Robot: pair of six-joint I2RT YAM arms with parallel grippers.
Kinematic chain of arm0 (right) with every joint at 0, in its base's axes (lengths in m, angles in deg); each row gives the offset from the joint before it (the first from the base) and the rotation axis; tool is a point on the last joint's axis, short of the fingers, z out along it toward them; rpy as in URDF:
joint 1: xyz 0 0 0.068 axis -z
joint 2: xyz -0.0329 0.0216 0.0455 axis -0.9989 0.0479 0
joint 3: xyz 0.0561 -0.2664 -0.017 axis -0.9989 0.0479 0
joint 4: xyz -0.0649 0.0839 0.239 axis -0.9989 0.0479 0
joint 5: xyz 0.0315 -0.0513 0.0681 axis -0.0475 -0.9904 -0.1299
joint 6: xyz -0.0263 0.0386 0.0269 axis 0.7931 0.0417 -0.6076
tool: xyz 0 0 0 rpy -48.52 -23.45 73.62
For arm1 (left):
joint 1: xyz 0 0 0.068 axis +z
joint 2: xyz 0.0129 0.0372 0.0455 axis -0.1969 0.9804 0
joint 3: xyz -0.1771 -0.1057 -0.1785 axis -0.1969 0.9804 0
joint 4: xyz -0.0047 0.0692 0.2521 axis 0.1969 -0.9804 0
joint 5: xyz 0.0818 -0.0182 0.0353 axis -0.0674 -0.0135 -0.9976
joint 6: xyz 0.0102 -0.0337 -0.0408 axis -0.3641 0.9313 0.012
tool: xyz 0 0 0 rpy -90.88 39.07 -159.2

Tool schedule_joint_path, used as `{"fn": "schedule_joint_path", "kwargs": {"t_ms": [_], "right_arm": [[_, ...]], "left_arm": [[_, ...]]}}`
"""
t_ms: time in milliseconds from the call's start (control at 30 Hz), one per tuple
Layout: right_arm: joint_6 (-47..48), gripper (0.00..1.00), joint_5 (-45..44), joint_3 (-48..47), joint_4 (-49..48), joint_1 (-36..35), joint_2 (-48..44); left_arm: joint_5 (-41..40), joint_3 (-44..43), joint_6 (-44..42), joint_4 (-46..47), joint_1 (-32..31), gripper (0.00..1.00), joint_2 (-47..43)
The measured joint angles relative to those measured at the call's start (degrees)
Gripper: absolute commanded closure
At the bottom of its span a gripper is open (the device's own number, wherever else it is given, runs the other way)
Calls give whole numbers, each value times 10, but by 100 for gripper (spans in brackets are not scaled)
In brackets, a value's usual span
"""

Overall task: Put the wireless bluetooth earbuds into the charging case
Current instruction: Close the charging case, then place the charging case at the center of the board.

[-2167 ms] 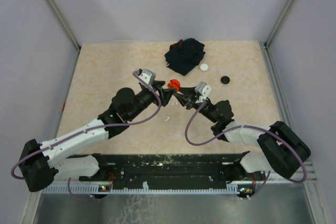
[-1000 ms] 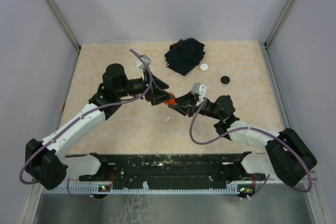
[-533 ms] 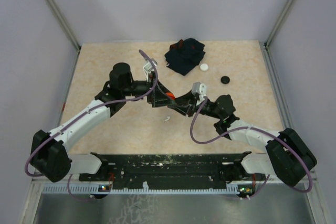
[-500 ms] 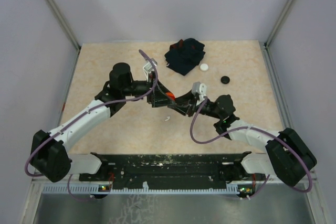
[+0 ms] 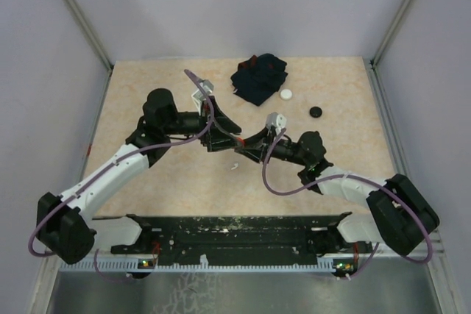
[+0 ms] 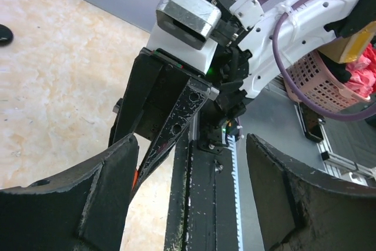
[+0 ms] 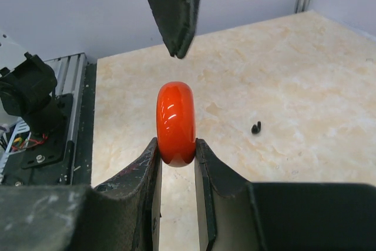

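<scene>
My right gripper is shut on an orange-red round charging case, held edge-on above the table. In the top view only a red sliver of the case shows where the two grippers meet. My left gripper is open with nothing between its fingers, and it faces the right gripper closely. One left fingertip hangs just above the case without touching it. A tiny black earbud lies on the table beyond the case. A tiny white earbud lies just in front of the grippers.
A crumpled dark navy cloth lies at the back of the table. A white puck and a black puck sit to its right. The black rail with the arm bases runs along the near edge.
The left arm has pulled back a little to the left and its jaws have widened slightly. The right gripper still holds the case and has edged toward the left gripper.
</scene>
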Motion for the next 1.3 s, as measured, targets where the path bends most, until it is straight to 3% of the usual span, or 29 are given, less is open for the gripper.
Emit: {"fn": "schedule_joint_path", "kwargs": {"t_ms": [133,433,667,1100,1200,1300], "right_arm": [[-21,100,-17,-8,48,11,-1],[-85,100,-117,-14,293,56,-47],[-144,100,-162,-11,449,141,-69],[-223,99,-154,22,539,309,-28],[-223,93,-160,22,554,318,-14],[-226,80,-160,22,558,334,6]], "left_arm": [[-42,0,-37,-42,5,15,-13],[-318,-1,-151,-217,13,11,-47],[-468,1,-213,-285,16,8,-87],[-583,35,-267,-305,31,2,-124],[-587,45,-268,-304,37,2,-139],[-587,52,-268,-302,47,3,-144]]}}
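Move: The right hand already holds the closed orange charging case; the clear table spot for it lies about 21 cm to the right, 4 cm ahead and 22 cm below. On the table, a white earbud is straight below this hand, another about 8 cm ahead and 2 cm right, and a black earbud roughly 13 cm ahead and 2 cm left. From the empty left hand, the case is some 3 cm ahead, 3 cm right and 7 cm below. Keeping its pinch on the charging case, the right hand carries it about 20 cm right and 20 cm down, with a little forward, towards the clear table right of the earbuds, its fingers tipping from sideways to downward. The left hand withdraws from the case, first mostly forward and down, then mainly left, some 16 cm left overall, opening a little wider and swinging its fingers from pointing right to mostly forward. ##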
